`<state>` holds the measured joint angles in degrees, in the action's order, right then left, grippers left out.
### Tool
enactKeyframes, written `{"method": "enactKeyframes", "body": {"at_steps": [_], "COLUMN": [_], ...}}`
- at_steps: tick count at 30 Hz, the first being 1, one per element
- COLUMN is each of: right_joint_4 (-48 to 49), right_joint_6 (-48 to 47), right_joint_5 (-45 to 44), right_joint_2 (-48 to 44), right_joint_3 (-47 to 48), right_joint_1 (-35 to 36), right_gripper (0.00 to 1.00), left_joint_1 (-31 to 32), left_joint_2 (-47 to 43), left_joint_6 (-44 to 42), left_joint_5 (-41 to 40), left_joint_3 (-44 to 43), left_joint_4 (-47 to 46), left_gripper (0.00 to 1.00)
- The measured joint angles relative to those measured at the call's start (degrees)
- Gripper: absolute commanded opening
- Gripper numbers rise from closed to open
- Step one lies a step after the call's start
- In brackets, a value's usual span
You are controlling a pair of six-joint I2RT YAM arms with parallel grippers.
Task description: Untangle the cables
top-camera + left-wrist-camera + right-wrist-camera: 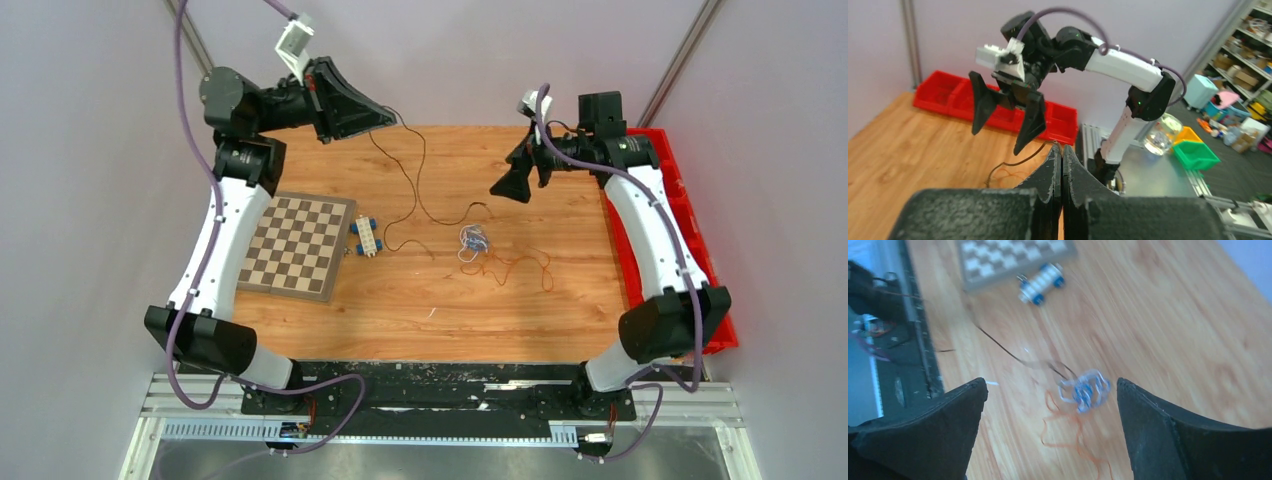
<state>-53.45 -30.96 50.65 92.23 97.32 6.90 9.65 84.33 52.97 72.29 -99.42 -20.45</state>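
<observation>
The cables lie partly spread on the wooden table. A dark brown cable (pixel 418 190) hangs in two strands from my left gripper (pixel 387 118), which is raised above the table's far side and shut on it. In the left wrist view that dark cable (pixel 1015 161) leaves the closed tips of my left gripper (pixel 1062 148). A white and blue knot (pixel 473 238) lies mid-table, and a loose orange cable (pixel 512 268) trails from it. My right gripper (pixel 510 187) hovers open above the knot (pixel 1084 390), holding nothing. The orange cable (pixel 1064 439) lies on the table, well below the open tips of my right gripper (pixel 1050 383).
A chessboard (pixel 300 247) lies at the left of the table, with a small white and blue wheeled block (pixel 365 237) beside it. A red bin (pixel 690 225) runs along the right edge. Purple walls enclose the table.
</observation>
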Motion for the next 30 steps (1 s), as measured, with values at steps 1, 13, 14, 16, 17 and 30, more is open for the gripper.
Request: {"method": "enactKeyframes", "body": {"at_steps": [1,13,14,16,17,30], "right_joint_4": [0.66,23.78,25.62,27.74,28.70,36.26], "right_joint_6": [1.05,17.29,19.06,21.51,23.08,29.18], "right_joint_5": [1.38,4.76,4.79,4.96,5.14,5.35], "right_joint_2": [-1.42,-9.25,-7.89,-5.92,-4.98,-9.53], "right_joint_3": [0.87,-4.35,-4.33,-4.33,-4.33,-9.81], "right_joint_1": [1.51,16.41,16.70,17.35,17.79,21.86], "right_gripper": [1.00,0.99,1.00,1.00,1.00,1.00], "left_joint_1": [1.46,11.19,11.28,11.30,11.30,11.30], "left_joint_2": [0.13,5.68,6.27,6.86,7.06,7.15], "left_joint_6": [-0.52,1.55,2.64,3.91,4.37,-0.46], "left_joint_5": [0.33,2.89,2.99,3.02,2.91,0.96], "left_joint_3": [0.63,1.14,1.14,1.14,1.14,1.14], "left_joint_4": [0.28,-5.09,-6.38,-8.02,-8.70,-6.14], "left_gripper": [0.00,0.00,0.00,0.00,0.00,0.00]}}
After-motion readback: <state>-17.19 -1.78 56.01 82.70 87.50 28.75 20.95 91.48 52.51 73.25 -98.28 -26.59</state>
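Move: The brown cable hangs from the left gripper's closed fingers. Its near strand is about 19 cm to the right hand's left, some 6 cm back and 8 cm higher; from the left hand that spot lies about 4 cm right, 2 cm ahead and 16 cm below. From the right hand, the blue-white bundle lies 8 cm left, level fore and aft, and the orange cable is 5 cm back, straight in line sideways, both some 28 cm below. Sweep the open right gripper left about 15 cm, also back and up some 9 cm each, to the brown strand beneath the left fingers, swinging its fingertips up towards level and counter-clockwise. Meanwhile bring the left gripper right about 7 cm and slightly down, turning it clockwise, keeping the cable pinched; then nearly hold it there. Leave the right fingers open. ##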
